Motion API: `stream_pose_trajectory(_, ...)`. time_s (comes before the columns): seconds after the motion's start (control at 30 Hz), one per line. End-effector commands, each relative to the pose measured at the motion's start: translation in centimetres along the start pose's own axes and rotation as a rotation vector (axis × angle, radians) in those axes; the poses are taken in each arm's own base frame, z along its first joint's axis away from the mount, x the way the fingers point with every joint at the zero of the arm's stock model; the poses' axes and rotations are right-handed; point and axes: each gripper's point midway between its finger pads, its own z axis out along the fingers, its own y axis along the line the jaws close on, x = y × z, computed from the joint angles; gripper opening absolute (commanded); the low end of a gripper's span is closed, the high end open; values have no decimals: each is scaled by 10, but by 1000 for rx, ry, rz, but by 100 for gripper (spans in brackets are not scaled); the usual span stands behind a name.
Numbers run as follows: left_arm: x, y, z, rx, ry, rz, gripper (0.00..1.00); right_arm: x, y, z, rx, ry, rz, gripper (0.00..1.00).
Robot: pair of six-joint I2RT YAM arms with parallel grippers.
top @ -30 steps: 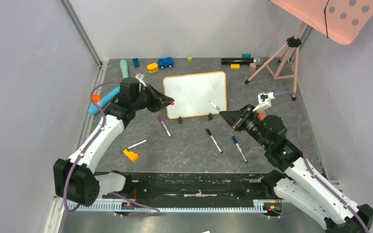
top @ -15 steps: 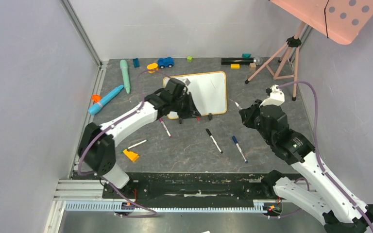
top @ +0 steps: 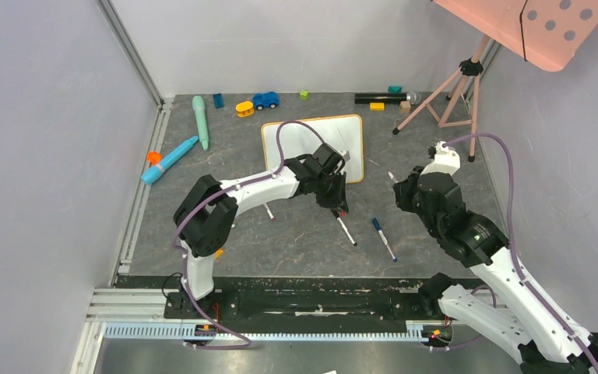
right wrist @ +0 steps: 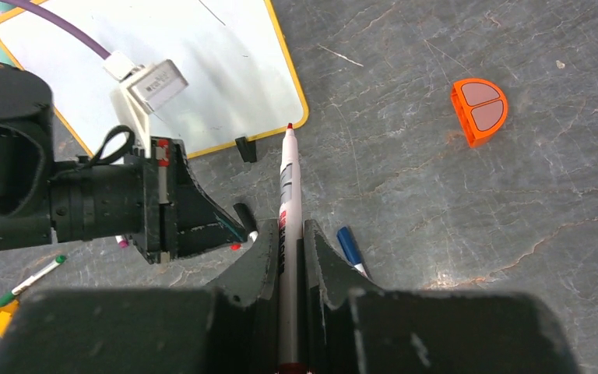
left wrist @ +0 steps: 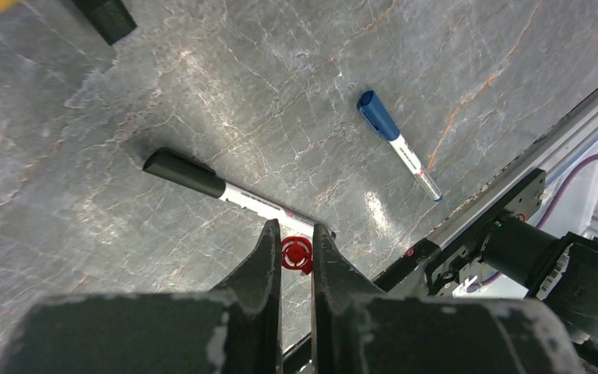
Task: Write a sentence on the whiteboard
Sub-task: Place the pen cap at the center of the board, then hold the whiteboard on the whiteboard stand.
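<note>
The whiteboard (top: 305, 137) (right wrist: 202, 62), white with a thin orange frame, lies at the back middle, and my left arm crosses its front edge. No sentence is in view on it; only a faint thin stroke shows. My left gripper (top: 340, 207) (left wrist: 296, 231) points down in front of the board, shut on a red marker cap (left wrist: 297, 255). It hangs just above a black-capped marker (left wrist: 218, 185). My right gripper (top: 399, 187) (right wrist: 289, 230) is shut on an uncapped red marker (right wrist: 289, 175). The marker's tip points at the board's near right corner, off the surface.
A blue-capped marker (top: 384, 238) (left wrist: 395, 142) and a purple one (top: 268, 210) lie on the grey table. An orange half-round block (right wrist: 479, 109) sits to the right. Toys line the back wall, among them a blue car (top: 265, 100). A pink tripod (top: 452, 87) stands at the back right.
My left arm swung from the board's left side across to its front right, still pinching the red cap. My right arm drew back and turned, carrying the marker away from the board.
</note>
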Motion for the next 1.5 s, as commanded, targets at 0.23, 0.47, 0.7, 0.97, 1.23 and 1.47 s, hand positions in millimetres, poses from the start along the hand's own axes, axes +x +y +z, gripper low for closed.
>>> stream_pose_trajectory(0.23, -2, -11, 32, 58, -1, -27, 12, -12, 7, 0, -18, -26, -5, 0)
stream_pose_trajectory(0.47, 1, -5, 26, 33, -14, -29, 45, 0, 7, 0, -38, 0, 12, 0)
stream_pose_trajectory(0.7, 1, -2, -7, 35, -112, 12, 66, 6, 7, 0, -45, 15, 19, 0)
stream_pose_trajectory(0.97, -11, -20, -72, 78, -252, 133, 98, 19, 11, -1, -77, 54, 56, 0)
stream_pose_trajectory(1.23, -19, -38, -135, 120, -372, 216, 100, 25, 6, -1, -87, 15, 157, 0)
stream_pose_trajectory(1.47, -23, -32, -173, 90, -505, 393, 99, 20, 13, 2, -61, 76, 68, 0)
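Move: The left hand, holding the red pen cap, hovers low, with its set-down spot on bare table about 4 cm below and 1 cm to its right. The black marker's middle is some 4 cm back and 1 cm left, the blue marker's about 9 cm back and 12 cm right; the whiteboard's middle is about 18 cm ahead and 10 cm left. The same spot lies roughly 2 cm ahead, 9 cm left and 20 cm below the right hand. The left hand lowers the red cap about 3.5 cm, easing slightly right, to the table beside the black marker's capped end, holds low while the fingers open to let go, then climbs steeply some 18 cm, drifting left off the cap, its fingers opening wide and tilting up and forward. Meanwhile the right hand keeps its closed grip on the uncapped red pen and sinks slightly. ##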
